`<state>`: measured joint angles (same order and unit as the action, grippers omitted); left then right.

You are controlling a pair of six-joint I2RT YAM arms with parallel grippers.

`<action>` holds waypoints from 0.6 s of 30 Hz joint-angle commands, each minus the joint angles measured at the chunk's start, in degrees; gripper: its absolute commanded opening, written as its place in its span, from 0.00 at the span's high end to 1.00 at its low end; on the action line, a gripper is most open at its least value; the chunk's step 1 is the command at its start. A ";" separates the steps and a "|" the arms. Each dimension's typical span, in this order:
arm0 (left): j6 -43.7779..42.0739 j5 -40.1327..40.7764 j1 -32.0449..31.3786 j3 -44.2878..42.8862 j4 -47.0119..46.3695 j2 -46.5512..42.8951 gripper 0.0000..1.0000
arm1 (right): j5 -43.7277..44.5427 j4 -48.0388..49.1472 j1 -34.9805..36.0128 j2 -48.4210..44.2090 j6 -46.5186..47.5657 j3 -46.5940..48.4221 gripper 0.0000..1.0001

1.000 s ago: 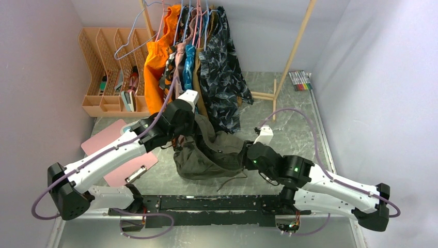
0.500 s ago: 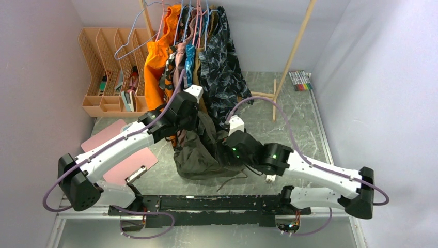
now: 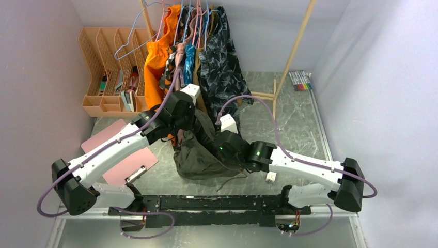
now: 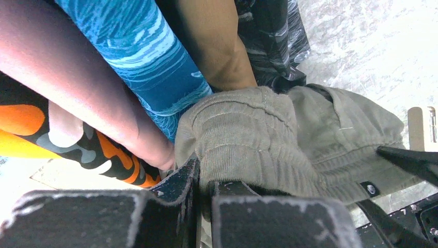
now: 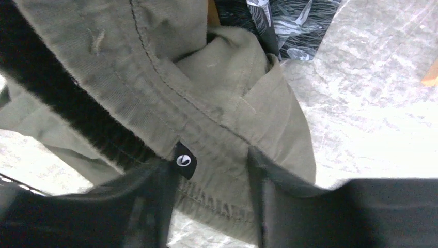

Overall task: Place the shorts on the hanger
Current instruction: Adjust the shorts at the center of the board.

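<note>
The olive-green shorts (image 3: 199, 155) hang in a bunch from my left gripper (image 3: 190, 114), their lower part heaped on the table. In the left wrist view my left gripper (image 4: 204, 178) is shut on the ribbed waistband of the shorts (image 4: 258, 129), right against the hanging clothes. My right gripper (image 3: 219, 140) is at the right side of the shorts. Its jaws (image 5: 206, 178) stand apart, with a stitched hem of the shorts (image 5: 222, 119) and a small black label between them. The light-blue hanger (image 3: 118, 50) hangs bare at the left end of the rack.
The wooden rack (image 3: 295, 47) holds an orange garment (image 3: 155, 59), a dark camouflage garment (image 3: 223, 77) and others on pink hangers. An orange file organizer (image 3: 106, 72) stands at the back left. A pink clipboard (image 3: 124, 155) lies at the left, markers (image 3: 300, 80) at the back right.
My right arm has swung left and forward along the shorts, and its jaws have opened. My left gripper has lifted the waistband slightly toward the rack.
</note>
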<state>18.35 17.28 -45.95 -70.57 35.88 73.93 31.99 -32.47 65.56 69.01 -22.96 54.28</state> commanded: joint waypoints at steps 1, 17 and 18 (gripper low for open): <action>-0.87 -1.00 0.50 0.37 -0.06 -2.27 0.93 | 2.49 1.26 -1.12 1.35 0.84 -0.21 0.57; 12.03 -15.67 0.15 16.45 -5.81 -14.34 0.26 | -10.63 4.22 -8.40 -0.27 -10.99 -3.86 1.00; 12.71 -16.03 -0.19 17.16 -5.82 -15.04 0.25 | -11.71 4.87 -9.10 -0.40 -11.44 -4.06 1.00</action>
<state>26.72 6.55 -45.87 -55.59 33.23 61.56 24.99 -30.59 58.63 68.90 -30.55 51.20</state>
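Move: The left hand still pinches the shorts' waistband; the waistband's near bend, over which its fingers next come, lies about 6 cm back, 1 cm right and some 5 cm lower. The blue trousers hang some 8 cm ahead of the left hand, 4 cm left and 3 cm below. The waistband's black label is between the right hand's half-open fingers, about 1 cm ahead, 1 cm left and 2 cm below; the leaf-print trousers' hem is some 13 cm ahead, 2 cm right and 7 cm below. The right fingers shut on the waistband at the black label and pinch it, the hand easing about 1.5 cm forward and to the right, then sinking some 2 cm. The left fingers open wide and let go of the band; that hand draws back about 6 cm and down 3 cm, tipping a little, to sit open over the band's near bend. ##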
